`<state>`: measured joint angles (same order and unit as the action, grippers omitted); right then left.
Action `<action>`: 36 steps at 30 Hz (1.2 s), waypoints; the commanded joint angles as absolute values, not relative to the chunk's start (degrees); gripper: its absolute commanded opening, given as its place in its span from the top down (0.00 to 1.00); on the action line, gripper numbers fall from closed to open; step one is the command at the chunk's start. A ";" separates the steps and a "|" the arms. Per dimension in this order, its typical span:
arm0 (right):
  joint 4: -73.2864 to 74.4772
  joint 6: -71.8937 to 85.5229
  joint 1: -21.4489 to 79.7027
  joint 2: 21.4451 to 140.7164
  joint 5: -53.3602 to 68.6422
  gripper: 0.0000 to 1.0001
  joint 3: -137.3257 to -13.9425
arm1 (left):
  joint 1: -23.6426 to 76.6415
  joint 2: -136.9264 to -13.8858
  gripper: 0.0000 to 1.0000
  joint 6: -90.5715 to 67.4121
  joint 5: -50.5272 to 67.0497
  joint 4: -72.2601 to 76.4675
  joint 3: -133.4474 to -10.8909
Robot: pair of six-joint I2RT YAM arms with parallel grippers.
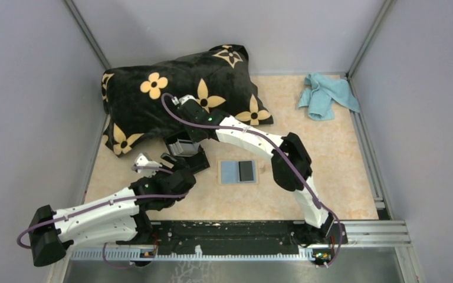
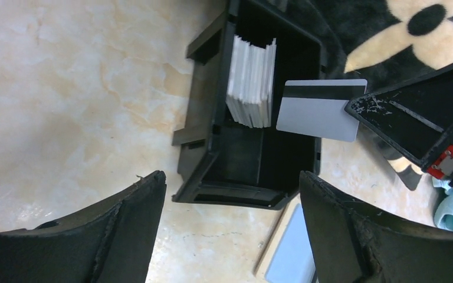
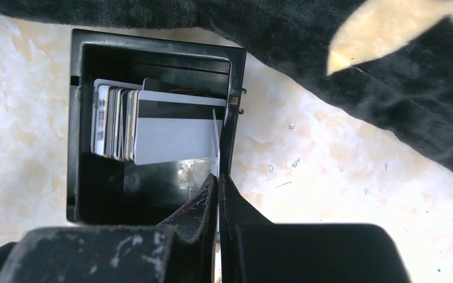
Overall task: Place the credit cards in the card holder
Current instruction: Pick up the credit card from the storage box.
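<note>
The black card holder (image 2: 203,147) stands open on the table by the pillow, with a stack of pale cards (image 2: 250,82) upright inside. My right gripper (image 3: 218,177) is shut on one edge of a grey credit card with a dark stripe (image 2: 321,109). It holds the card on edge over the holder's right wall (image 3: 233,118), with the card (image 3: 177,132) reaching in over the stack. A light blue card (image 1: 238,171) and a black card lie flat on a pale beige board (image 2: 273,244) to the right of the holder (image 1: 196,160). My left gripper (image 2: 233,188) hovers open and empty just in front of the holder.
A big black pillow with yellow flowers (image 1: 171,94) lies right behind the holder. A light blue cloth (image 1: 324,94) is crumpled in the far right corner. Grey walls close in three sides, and a metal rail (image 1: 365,227) runs along the near edge.
</note>
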<state>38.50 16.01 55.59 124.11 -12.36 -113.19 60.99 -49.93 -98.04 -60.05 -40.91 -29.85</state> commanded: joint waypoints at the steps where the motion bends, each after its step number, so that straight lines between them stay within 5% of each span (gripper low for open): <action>1: 32.03 13.51 56.16 114.41 -15.01 1.00 -109.96 | 60.82 -51.56 0.10 -92.61 -63.09 -40.90 -34.46; 14: 23.68 15.35 53.21 88.01 -8.96 1.00 -80.95 | 60.69 -37.40 0.09 -41.08 -45.63 1.55 -26.38; 19: 18.66 15.43 52.52 70.98 -7.40 1.00 -64.41 | 60.56 -34.16 0.08 -49.46 -41.03 -4.09 -27.77; 24: 14.79 15.30 54.07 59.32 -10.47 1.00 -53.42 | 60.56 -44.91 0.08 -65.20 -31.91 -18.64 -38.44; 36: 14.51 8.46 62.74 52.43 -26.94 1.00 -49.06 | 56.37 -59.72 0.06 -78.60 -11.46 -22.68 -50.69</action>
<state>18.31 12.25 60.16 54.81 -19.00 -49.95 59.29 -59.92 -72.36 -20.01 -20.60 -49.32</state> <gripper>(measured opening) 0.007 0.933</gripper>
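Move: The credit card is already pinched in the right fingers over the storage box, whose middle is about 3 cm back, 4 cm left and 6 cm below the right hand. The card holder it is carried towards lies roughly 9 cm back, 16 cm right and 10 cm below. From the open left hand that card is some 13 cm ahead and 6 cm right, nearly at its height; the holder is about 2 cm ahead, 23 cm right and 9 cm lower. The pinched card goes up from the storage box about 7 cm, then right and back towards the card holder, the right hand ending some 18 cm right, 13 cm back and 10 cm up. The open left hand first rises, then swings right to bring its fingers near the card's free end, turning about 40 degrees clockwise; it doesn't grip the card. ##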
